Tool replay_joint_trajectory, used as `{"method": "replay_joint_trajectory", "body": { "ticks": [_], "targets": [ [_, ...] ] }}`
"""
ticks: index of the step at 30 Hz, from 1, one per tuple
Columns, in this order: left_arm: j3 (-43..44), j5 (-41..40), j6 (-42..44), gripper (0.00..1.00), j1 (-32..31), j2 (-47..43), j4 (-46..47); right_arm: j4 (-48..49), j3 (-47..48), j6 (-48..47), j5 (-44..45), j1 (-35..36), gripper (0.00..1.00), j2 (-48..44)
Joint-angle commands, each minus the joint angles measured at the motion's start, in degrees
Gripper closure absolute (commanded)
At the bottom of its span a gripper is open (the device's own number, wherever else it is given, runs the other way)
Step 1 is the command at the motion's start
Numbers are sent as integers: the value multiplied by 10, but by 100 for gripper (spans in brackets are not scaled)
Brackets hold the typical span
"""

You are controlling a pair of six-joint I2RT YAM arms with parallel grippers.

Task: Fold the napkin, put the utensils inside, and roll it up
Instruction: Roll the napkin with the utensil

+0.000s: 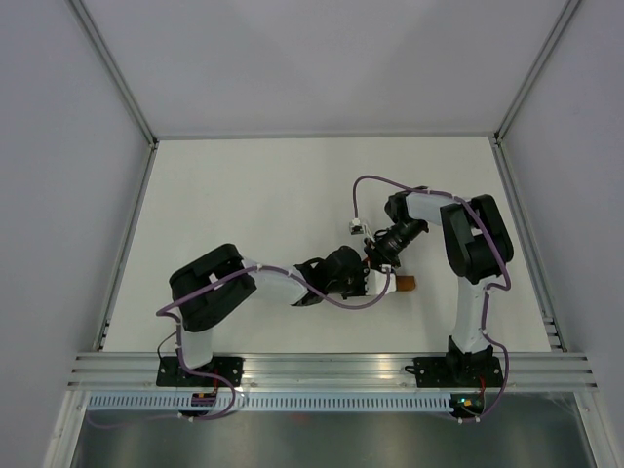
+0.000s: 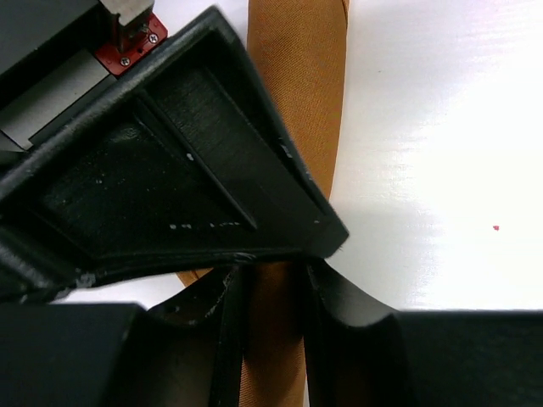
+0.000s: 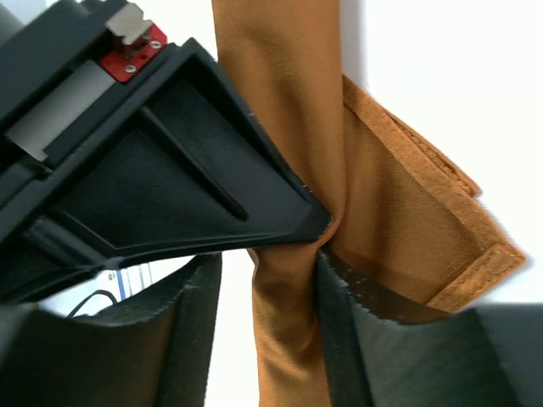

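Note:
The napkin (image 1: 405,285) is a narrow rust-orange roll on the white table, mostly hidden under both grippers in the top view. My left gripper (image 1: 357,280) meets my right gripper (image 1: 381,257) over it. In the left wrist view the napkin (image 2: 299,76) runs between the left gripper's (image 2: 271,284) fingers, which press on both its sides. In the right wrist view the napkin (image 3: 288,102) passes through the right gripper (image 3: 267,264): one finger touches the cloth, and bare table shows between the cloth and the other finger. A hemmed loose corner (image 3: 441,254) sticks out sideways. The utensils are hidden.
Each wrist view is partly filled by the other arm's black gripper body (image 2: 170,186) (image 3: 170,186), so the two hands are very close. White table (image 1: 253,195) lies all around, bounded by grey walls and an aluminium rail (image 1: 322,369) at the near edge.

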Motion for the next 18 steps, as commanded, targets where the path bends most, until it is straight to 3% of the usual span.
{"method": "replay_joint_trajectory", "body": {
  "ticks": [1,8,9,10,18],
  "targets": [
    [13,44,-47,96,9,28,-74,89,-11,-24,82,-4,44,-15],
    [42,97,-91,98,29,35,-116,117,-9,28,81,-28,38,-91],
    [43,101,-94,98,33,35,-119,125,-12,37,83,-33,13,-107],
    [49,105,-97,98,35,36,-127,137,-14,58,84,-42,2,-115],
    [100,146,-148,98,66,64,-198,239,-55,137,81,-95,2,-227]
  ]
}}
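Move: The left hand has the napkin roll pinched at about its middle. The loose flap sticks out some 4 cm ahead and 1 cm to the right of it, about 1 cm lower, and the roll's right end lies roughly 12 cm to its right, level ahead. The half-open right fingers still straddle the roll, so the roll's middle is about 4 cm to their left, the flap 4 cm ahead and 3 cm left, and the right end 8 cm to the right. The right fingers go on opening to fully wide and come free of the roll, the hand sweeping about 9 cm forward over the flap side, rising and drifting right by some 4 cm each, its wrist rolling as it leaves. Meanwhile the left hand keeps its pinch on the roll, easing barely 1 cm forward and turning it forward about 15 degrees nearly around the finger line, top going away from the base towards the loose flap. ##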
